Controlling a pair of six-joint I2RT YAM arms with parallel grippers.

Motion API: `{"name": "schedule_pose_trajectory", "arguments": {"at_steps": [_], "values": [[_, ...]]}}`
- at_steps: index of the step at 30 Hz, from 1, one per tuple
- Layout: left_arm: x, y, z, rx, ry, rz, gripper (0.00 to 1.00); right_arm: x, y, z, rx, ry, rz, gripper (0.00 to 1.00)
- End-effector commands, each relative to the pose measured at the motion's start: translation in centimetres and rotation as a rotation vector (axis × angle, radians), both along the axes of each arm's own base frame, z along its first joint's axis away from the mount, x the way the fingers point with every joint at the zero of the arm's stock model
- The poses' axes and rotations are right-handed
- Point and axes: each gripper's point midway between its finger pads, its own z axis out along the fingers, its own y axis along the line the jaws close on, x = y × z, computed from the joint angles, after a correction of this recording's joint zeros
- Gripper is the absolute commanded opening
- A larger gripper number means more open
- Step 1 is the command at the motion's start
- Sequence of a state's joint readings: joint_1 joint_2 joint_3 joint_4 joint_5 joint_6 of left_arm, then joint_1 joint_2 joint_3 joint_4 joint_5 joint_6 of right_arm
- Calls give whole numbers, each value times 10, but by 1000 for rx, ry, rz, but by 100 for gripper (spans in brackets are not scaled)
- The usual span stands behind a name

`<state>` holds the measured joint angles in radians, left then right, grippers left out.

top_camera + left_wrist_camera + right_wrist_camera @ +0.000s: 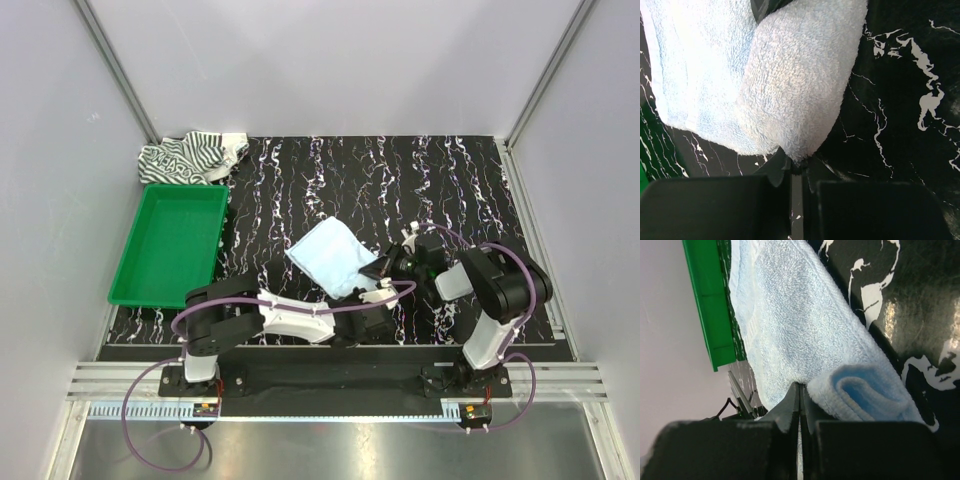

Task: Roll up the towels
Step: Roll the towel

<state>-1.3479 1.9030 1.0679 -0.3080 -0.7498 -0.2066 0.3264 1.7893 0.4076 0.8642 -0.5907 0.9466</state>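
The light blue towel (328, 255) lies partly folded on the black marbled table (440, 180), in front of both arms. My left gripper (372, 293) is at its near corner, and in the left wrist view this gripper (796, 165) is shut on the corner tip of the blue towel (790, 75). My right gripper (392, 262) is at the towel's right edge. Seen from the right wrist, it (800, 387) is shut with its tips pinched into the blue towel (800, 315), beside a curled fold (865, 395). The striped towel (190, 157) lies crumpled at the back left.
A green plastic tray (170, 243) stands at the left of the table, in front of the striped towel, and its rim (707, 300) shows in the right wrist view. White walls enclose the table on three sides. A rail runs along the near edge.
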Motion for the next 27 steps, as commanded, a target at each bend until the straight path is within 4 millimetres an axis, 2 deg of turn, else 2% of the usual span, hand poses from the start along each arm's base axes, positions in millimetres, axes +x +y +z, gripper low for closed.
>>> {"name": "schedule_pose_trajectory", "arguments": {"at_steps": [1, 2, 3, 5, 6, 7, 8, 9, 11, 12, 13, 14, 15, 16, 20, 21, 23, 24, 27], "values": [[-18, -6, -16, -52, 128, -52, 0, -10, -9, -16, -116, 74, -1, 1], [-19, -7, -13, -71, 132, -48, 0, -7, -10, -7, -124, 45, 0, 4], [-22, -10, -13, -87, 155, -58, 0, -10, -14, -11, -157, 80, -10, 10], [-22, -14, -4, -128, 167, -50, 0, 1, -15, 6, -189, 35, -13, 25], [-25, -17, -3, -145, 190, -58, 0, -2, -21, 3, -229, 71, -24, 29], [-26, -20, 4, -176, 200, -57, 0, 8, -21, 14, -241, 48, -32, 35], [-26, -22, 6, -198, 214, -46, 0, 12, -23, 24, -264, 18, -31, 46], [-30, -26, 8, -224, 245, -52, 0, 10, -29, 22, -304, 47, -43, 52], [-31, -29, 13, -266, 286, -33, 0, 25, -32, 47, -339, -14, -61, 62], [-35, -31, 14, -277, 320, -32, 0, 22, -40, 45, -396, 23, -74, 68], [-34, -32, 16, -290, 338, -23, 0, 34, -43, 62, -418, -19, -89, 69], [-36, -33, 18, -314, 359, -10, 0, 38, -48, 72, -441, -34, -106, 69], [-39, -35, 19, -331, 392, -10, 0, 37, -59, 73, -493, -7, -128, 73], [-38, -34, 19, -348, 414, 3, 0, 48, -63, 92, -509, -38, -150, 73], [-41, -35, 24, -426, 493, 37, 0, 58, -99, 126, -605, -31, -264, 73], [-45, -38, 30, -462, 532, 24, 0, 55, -106, 129, -633, -18, -285, 74], [-43, -36, 32, -512, 577, 50, 0, 55, -113, 148, -637, -47, -319, 73], [-40, -39, 42, -573, 609, 42, 0, 52, -115, 152, -636, -45, -325, 73], [-38, -38, 50, -691, 698, 52, 0, 43, -117, 165, -616, -77, -341, 73]]}}
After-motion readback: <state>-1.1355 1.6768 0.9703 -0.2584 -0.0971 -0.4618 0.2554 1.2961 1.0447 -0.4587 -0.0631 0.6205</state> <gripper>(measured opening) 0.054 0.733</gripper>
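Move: The light-blue towel, partly rolled up, is in both grippers: its middle lies about 10 cm ahead and 6 cm left of the left hand, and some 2 cm ahead and 5 cm left of the right hand, practically at their height. The green bin sits roughly 40 cm left and 13 cm ahead of the left hand, with the striped towel about 35 cm left and 31 cm ahead of that same hand. The right hand opens wide to let go of the light-blue towel's far right part, then lifts away some 15 cm, swinging first forward and then clearly out to the right, about 10 cm, as it rolls its left side down. The left hand keeps the near end of the roll pinched and draws it about 3 cm back and 2 cm right while rising slightly, its left side rolling down and its fingers tipping steeper by some 30 degrees. ##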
